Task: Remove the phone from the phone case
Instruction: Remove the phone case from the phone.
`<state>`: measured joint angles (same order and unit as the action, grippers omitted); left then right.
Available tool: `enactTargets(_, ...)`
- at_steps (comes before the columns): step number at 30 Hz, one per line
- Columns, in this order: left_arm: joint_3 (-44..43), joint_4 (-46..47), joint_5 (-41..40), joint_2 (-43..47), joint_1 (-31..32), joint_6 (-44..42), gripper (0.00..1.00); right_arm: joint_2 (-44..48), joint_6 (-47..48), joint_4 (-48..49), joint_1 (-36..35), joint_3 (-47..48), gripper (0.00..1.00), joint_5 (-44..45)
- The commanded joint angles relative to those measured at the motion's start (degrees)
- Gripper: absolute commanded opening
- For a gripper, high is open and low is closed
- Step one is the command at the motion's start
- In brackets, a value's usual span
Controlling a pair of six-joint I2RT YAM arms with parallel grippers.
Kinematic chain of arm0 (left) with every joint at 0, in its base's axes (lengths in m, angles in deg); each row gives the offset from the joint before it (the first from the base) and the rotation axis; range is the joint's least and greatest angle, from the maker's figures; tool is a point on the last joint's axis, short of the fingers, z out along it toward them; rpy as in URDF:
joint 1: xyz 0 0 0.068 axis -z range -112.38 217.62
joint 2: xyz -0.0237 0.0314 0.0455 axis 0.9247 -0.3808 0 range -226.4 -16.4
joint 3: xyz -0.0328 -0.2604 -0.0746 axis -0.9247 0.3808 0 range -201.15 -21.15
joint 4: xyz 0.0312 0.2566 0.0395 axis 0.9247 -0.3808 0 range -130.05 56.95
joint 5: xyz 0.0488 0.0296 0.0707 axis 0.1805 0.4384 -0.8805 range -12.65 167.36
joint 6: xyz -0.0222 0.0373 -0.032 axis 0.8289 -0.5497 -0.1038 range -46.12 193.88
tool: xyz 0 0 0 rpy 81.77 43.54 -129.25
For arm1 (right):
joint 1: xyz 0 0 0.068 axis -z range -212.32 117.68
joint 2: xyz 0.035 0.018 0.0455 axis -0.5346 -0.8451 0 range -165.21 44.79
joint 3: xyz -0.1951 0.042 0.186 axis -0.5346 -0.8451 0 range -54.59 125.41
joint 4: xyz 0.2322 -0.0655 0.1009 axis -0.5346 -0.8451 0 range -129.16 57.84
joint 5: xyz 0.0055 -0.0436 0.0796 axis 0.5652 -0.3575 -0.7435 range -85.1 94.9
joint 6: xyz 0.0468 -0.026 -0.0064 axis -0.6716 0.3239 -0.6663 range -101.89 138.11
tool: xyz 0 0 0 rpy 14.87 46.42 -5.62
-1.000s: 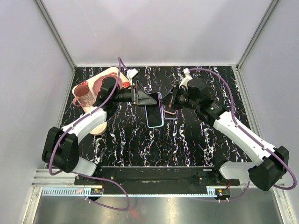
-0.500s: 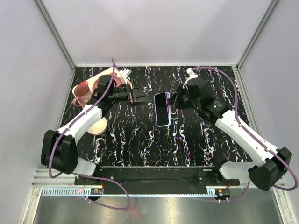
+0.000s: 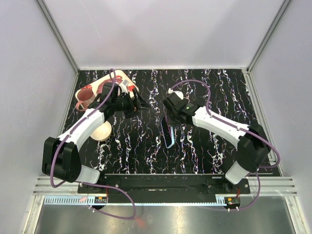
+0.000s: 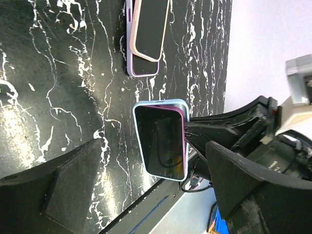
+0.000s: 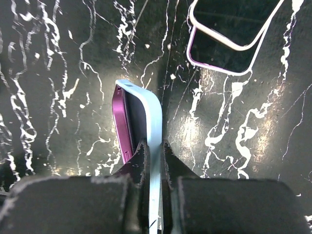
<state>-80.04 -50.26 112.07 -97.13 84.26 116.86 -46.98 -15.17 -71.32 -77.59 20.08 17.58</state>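
A magenta phone [image 5: 120, 122] sits in a light-blue case [image 5: 153, 122], with its long edge lifted partly out of the case wall. My right gripper [image 5: 154, 146] is shut on the case wall and holds it on edge above the table, mid-table in the top view [image 3: 168, 135]. In the left wrist view the phone's dark screen [image 4: 163, 141] faces my left gripper [image 4: 153, 146]. That gripper is open and empty, well to the left of the phone in the top view [image 3: 137, 102]. My right gripper also shows in the top view [image 3: 168, 121].
Two other cased phones lie stacked flat on the table beyond the held one [image 4: 146, 34], also seen in the right wrist view [image 5: 234, 29]. A pink tray [image 3: 108, 80] with a pink mug [image 3: 86, 95] sits at the back left. A cream bowl [image 3: 102, 130] lies near the left arm.
My right arm has swung toward the front with the cased phone, turning it on edge. My left gripper has left the phone and drawn back to the left, open.
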Motion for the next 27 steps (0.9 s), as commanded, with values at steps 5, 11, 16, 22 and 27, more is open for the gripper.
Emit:
enactTargets(5, 1.1, 0.2, -3.4, 0.1, -0.5, 1.8, 0.89, -3.2, -1.3, 3.5, -1.6, -1.8, 0.05, 3.8)
enactTargets(11, 3.1, 1.9, -3.1, -0.7, -0.4, 3.1, 0.89, -4.5, -2.0, 6.4, -1.7, -6.0, 0.32, 1.3)
enactTargets(16, 5.1, 3.2, -2.5, -0.8, -0.2, 4.0, 0.89, -6.1, -2.9, 8.1, -2.3, -8.8, 0.32, -0.4)
enactTargets(22, 6.4, 4.1, -2.4, -1.0, 0.5, 4.4, 0.88, -8.0, -3.6, 10.2, -3.2, -10.2, 0.31, -2.5)
enactTargets(27, 7.5, 4.6, -2.6, -1.1, 1.0, 4.8, 0.88, -10.7, -3.5, 10.2, -4.0, -9.0, 0.30, -3.1)
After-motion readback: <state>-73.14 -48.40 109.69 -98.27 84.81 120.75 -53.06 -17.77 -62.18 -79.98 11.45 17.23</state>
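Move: The right hand still pinches the light-blue phone case by its upper long edge, the purple phone partly out of it; their middle is about 4 cm back, 2 cm left and 3 cm below the fingers. The table spot for it is roughly 4 cm back, 1 cm left and 14 cm down; the phone stack is some 13 cm ahead, 6 cm right, 13 cm down. From the left hand, the case is about 8 cm back, 13 cm right, 9 cm lower. The right hand lowers the case and phone on edge almost straight down, about 7.5 cm and slightly back, towards the bare table nearer than the phone stack, and partway down opens its fingers to about a third, so the pinch on the blue edge loosens while that edge stays between them. The left hand, open and empty, sinks some 5 cm off to the left and draws slightly back, its fingers tipping down a little and not touching the case. ##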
